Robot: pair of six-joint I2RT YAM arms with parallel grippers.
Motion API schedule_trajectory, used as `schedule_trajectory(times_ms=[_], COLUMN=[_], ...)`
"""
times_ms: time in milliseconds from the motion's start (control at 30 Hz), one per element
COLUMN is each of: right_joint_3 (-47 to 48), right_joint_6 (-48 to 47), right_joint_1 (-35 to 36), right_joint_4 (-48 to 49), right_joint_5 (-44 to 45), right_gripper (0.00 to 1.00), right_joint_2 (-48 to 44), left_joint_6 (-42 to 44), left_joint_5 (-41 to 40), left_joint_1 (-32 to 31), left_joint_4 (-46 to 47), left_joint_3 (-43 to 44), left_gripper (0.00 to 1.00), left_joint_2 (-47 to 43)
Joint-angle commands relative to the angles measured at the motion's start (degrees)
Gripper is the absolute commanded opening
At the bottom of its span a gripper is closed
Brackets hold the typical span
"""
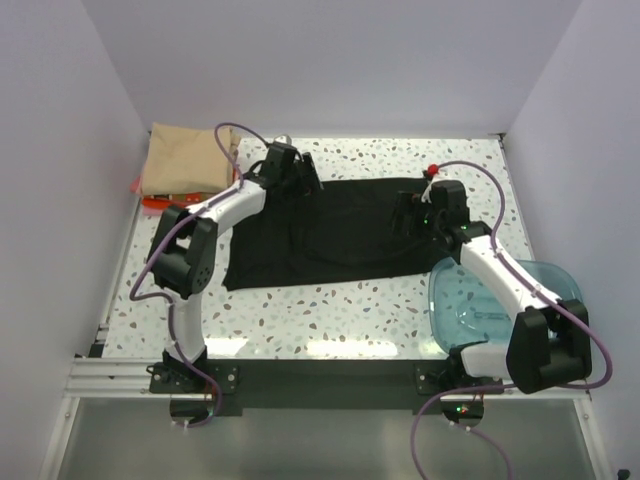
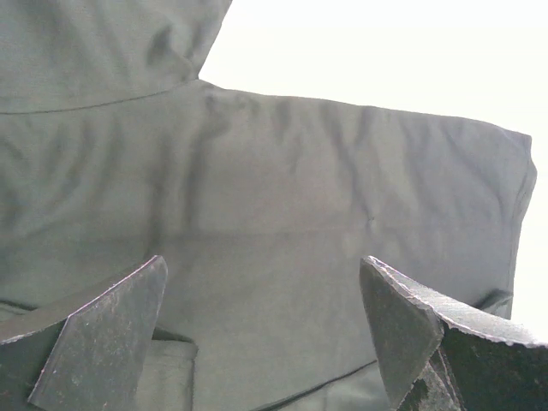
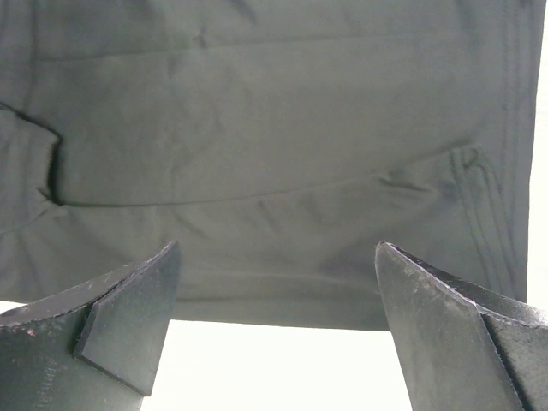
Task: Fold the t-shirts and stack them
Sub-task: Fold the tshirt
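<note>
A black t-shirt (image 1: 340, 235) lies flat across the middle of the table, its near side folded over. My left gripper (image 1: 300, 182) hovers over its back left edge, open, with only dark cloth (image 2: 300, 171) showing between its fingers (image 2: 103, 334). My right gripper (image 1: 405, 216) is above the shirt's right part, open as well; the wrist view has the cloth (image 3: 282, 145) and its hem between the fingers (image 3: 128, 317), with nothing held. A folded tan t-shirt (image 1: 185, 160) rests at the back left corner. A strip of red-orange t-shirt (image 1: 140, 186) peeks out from under it.
A translucent teal bowl (image 1: 505, 300) stands at the near right, partly under the right arm. A small red knob (image 1: 433, 169) sits near the back edge by the right arm's cable. White walls close in the table on three sides.
</note>
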Motion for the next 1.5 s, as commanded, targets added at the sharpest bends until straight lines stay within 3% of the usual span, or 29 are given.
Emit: schedule_trajectory(times_ms=[0, 167, 367, 433, 733, 900, 1100, 1300, 1467], right_joint_3=[3.6, 6.6, 9.9, 12.1, 22.4, 26.4, 31.1, 32.0, 32.0], right_joint_6=[-1.1, 0.2, 0.3, -0.2, 0.7, 0.7, -0.1, -1.5, -1.8], right_joint_1=[-0.1, 0.0, -0.1, -0.1, -1.4, -3.4, -5.7, -5.9, -6.1], right_joint_4=[-2.2, -4.4, -7.0, -8.3, -13.4, -14.7, -15.3, -15.3, -15.1], right_joint_5=[3.2, 4.3, 5.6, 7.4, 11.9, 13.3, 12.6, 11.8, 11.3], right_gripper=[0.99, 0.99, 0.99, 0.99, 0.99, 0.99, 0.99, 0.99, 0.99], right_joint_2=[-0.9, -0.5, 0.7, 1.6, 11.1, 16.4, 22.2, 24.8, 25.7], left_joint_6=[4.9, 9.0, 13.8, 15.7, 22.8, 26.4, 29.1, 27.2, 27.3], left_joint_5=[-2.4, -10.8, -14.4, -14.3, -11.6, -9.0, -11.4, -9.0, -12.6], left_joint_1=[-0.3, -0.2, 0.4, 1.1, 6.8, 9.0, 9.2, 10.4, 10.4], left_joint_4=[-3.7, -8.3, -10.9, -12.9, -23.1, -18.1, -12.5, -6.5, -3.3], left_joint_3=[2.9, 4.1, 9.0, 11.9, 39.7, 43.6, 48.7, 52.7, 55.1], left_gripper=[1.0, 1.0, 1.0, 1.0, 1.0, 1.0, 1.0, 1.0, 0.95], left_joint_2=[-3.5, -9.6, -10.7, -8.4, 11.9, 19.2, 28.5, 36.3, 40.4])
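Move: Sticking out at the t-shirt's far left end, the sleeve lies about 18 cm ahead of the left hand, 9 cm to its left and 7 cm below. The t-shirt's middle is some 11 cm back and 10 cm right; the cardboard stack stands about 10 cm ahead, 33 cm left. For the right hand, the t-shirt's far right corner is roughly 20 cm ahead, 9 cm right and 11 cm down, its near right corner 8 cm back and 11 cm right, the blue tray 18 cm back, 24 cm right. Arching over the cloth, the open left hand lifts about 15 cm, then swings forward and some 9 cm left and drops steeply to the sleeve, its left side rolled up about 25 degrees, the fingers ending still wide, astride the cloth's corner. The open right hand goes about 10 cm forward and 6 cm right towards the far right corner, turning slightly clockwise, and stays above the cloth. ##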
